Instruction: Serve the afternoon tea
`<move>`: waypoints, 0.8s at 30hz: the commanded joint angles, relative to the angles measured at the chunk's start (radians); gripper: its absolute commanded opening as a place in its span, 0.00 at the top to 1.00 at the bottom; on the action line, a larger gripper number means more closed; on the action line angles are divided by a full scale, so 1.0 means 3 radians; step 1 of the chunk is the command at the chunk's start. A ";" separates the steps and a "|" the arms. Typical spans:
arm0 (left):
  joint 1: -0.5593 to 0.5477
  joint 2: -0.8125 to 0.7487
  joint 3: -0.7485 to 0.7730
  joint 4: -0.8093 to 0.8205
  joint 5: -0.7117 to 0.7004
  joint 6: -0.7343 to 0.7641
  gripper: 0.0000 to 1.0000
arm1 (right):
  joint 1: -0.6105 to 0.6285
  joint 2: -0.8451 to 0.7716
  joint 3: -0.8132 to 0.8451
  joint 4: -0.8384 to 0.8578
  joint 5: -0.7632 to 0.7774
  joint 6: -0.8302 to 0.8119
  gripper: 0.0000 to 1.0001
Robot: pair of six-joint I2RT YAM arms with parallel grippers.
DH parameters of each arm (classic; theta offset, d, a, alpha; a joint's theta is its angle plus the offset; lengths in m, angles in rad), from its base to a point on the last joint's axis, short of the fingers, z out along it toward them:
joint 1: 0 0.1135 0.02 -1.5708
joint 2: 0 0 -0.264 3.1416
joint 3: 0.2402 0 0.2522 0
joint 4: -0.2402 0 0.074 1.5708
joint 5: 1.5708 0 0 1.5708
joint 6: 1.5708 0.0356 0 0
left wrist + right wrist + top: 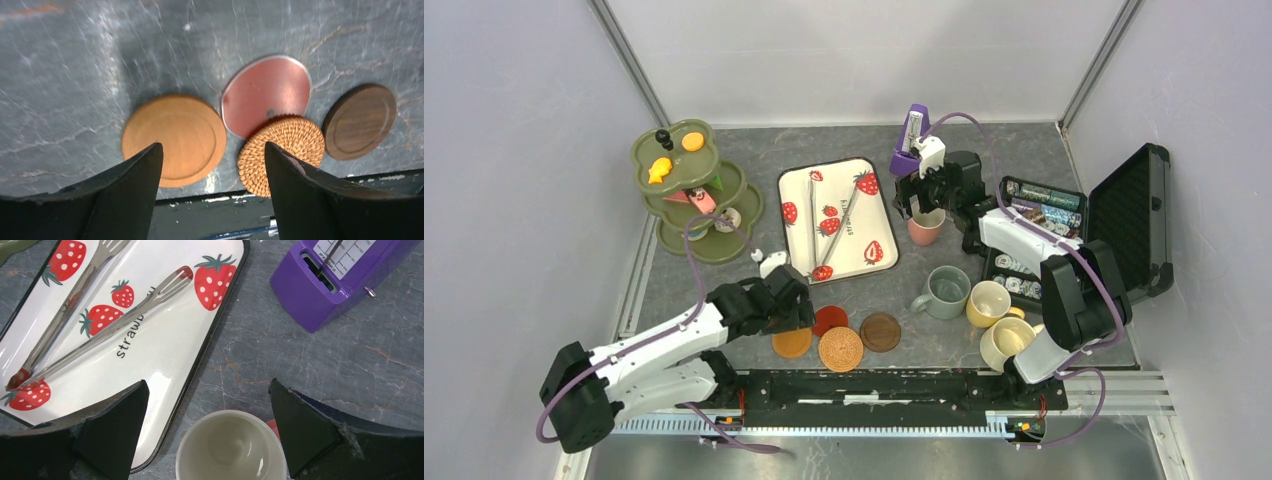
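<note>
Several round coasters lie near the front edge: an orange wooden one [792, 343] [174, 140], a red one [830, 320] [267, 95], a woven one [841, 349] [282, 150] and a dark brown one [880, 332] [360, 121]. My left gripper [796, 312] [212, 147] hovers open just above them, one finger over the orange coaster, the other over the woven one, holding nothing. My right gripper [921, 207] [208, 382] stands open over the pink mug [925, 228] [230, 447], jaws on either side of its rim. Grey-green [948, 292], yellow [989, 303] and cream [1006, 342] mugs stand at the right. The olive tiered stand [686, 160] carries toy pastries [660, 170].
A strawberry-print tray [849, 235] [165, 345] with metal tongs [839, 218] [100, 325] sits mid-table. A purple metronome [911, 140] [340, 275] stands behind the pink mug. An open black case [1124, 215] of small packets is at the right.
</note>
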 commanded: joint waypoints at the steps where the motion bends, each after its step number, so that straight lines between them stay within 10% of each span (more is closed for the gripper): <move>1: -0.0267 0.0152 -0.0019 -0.0070 -0.0237 -0.0667 0.20 | -0.0026 -0.0124 0.0138 -0.0008 0.0083 -0.0080 0.02; 13: -0.0107 0.0742 -0.0217 0.0377 -0.0341 -0.0809 0.67 | -0.0032 -0.0029 0.0171 -0.0028 0.0107 -0.0080 0.02; 24: 0.0667 0.0744 -0.0218 0.0397 -0.0467 -0.0516 0.79 | -0.0033 0.0088 0.0233 -0.0043 0.0101 -0.0065 0.02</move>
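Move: The orange coaster's middle lies about 4 cm to the left hand's left, 2 cm nearer the base and some 5 cm below it. The red coaster is about 5 cm right of the hand and 2 cm ahead, the woven coaster about 8 cm right and 5 cm back, the brown one some 16 cm right and 1 cm back, all on the table. From the right hand, the orange coaster lies about 25 cm left, 30 cm back and 13 cm below. The closing fingertips of the left hand come down onto the far right part of the orange coaster after sinking about 4 cm. Staying low, the hand then drags the coaster forward and slightly left, travelling some 3.5 cm forward and turning about 15 degrees counter-clockwise, while the fingers draw in from wide open to nearly shut. ##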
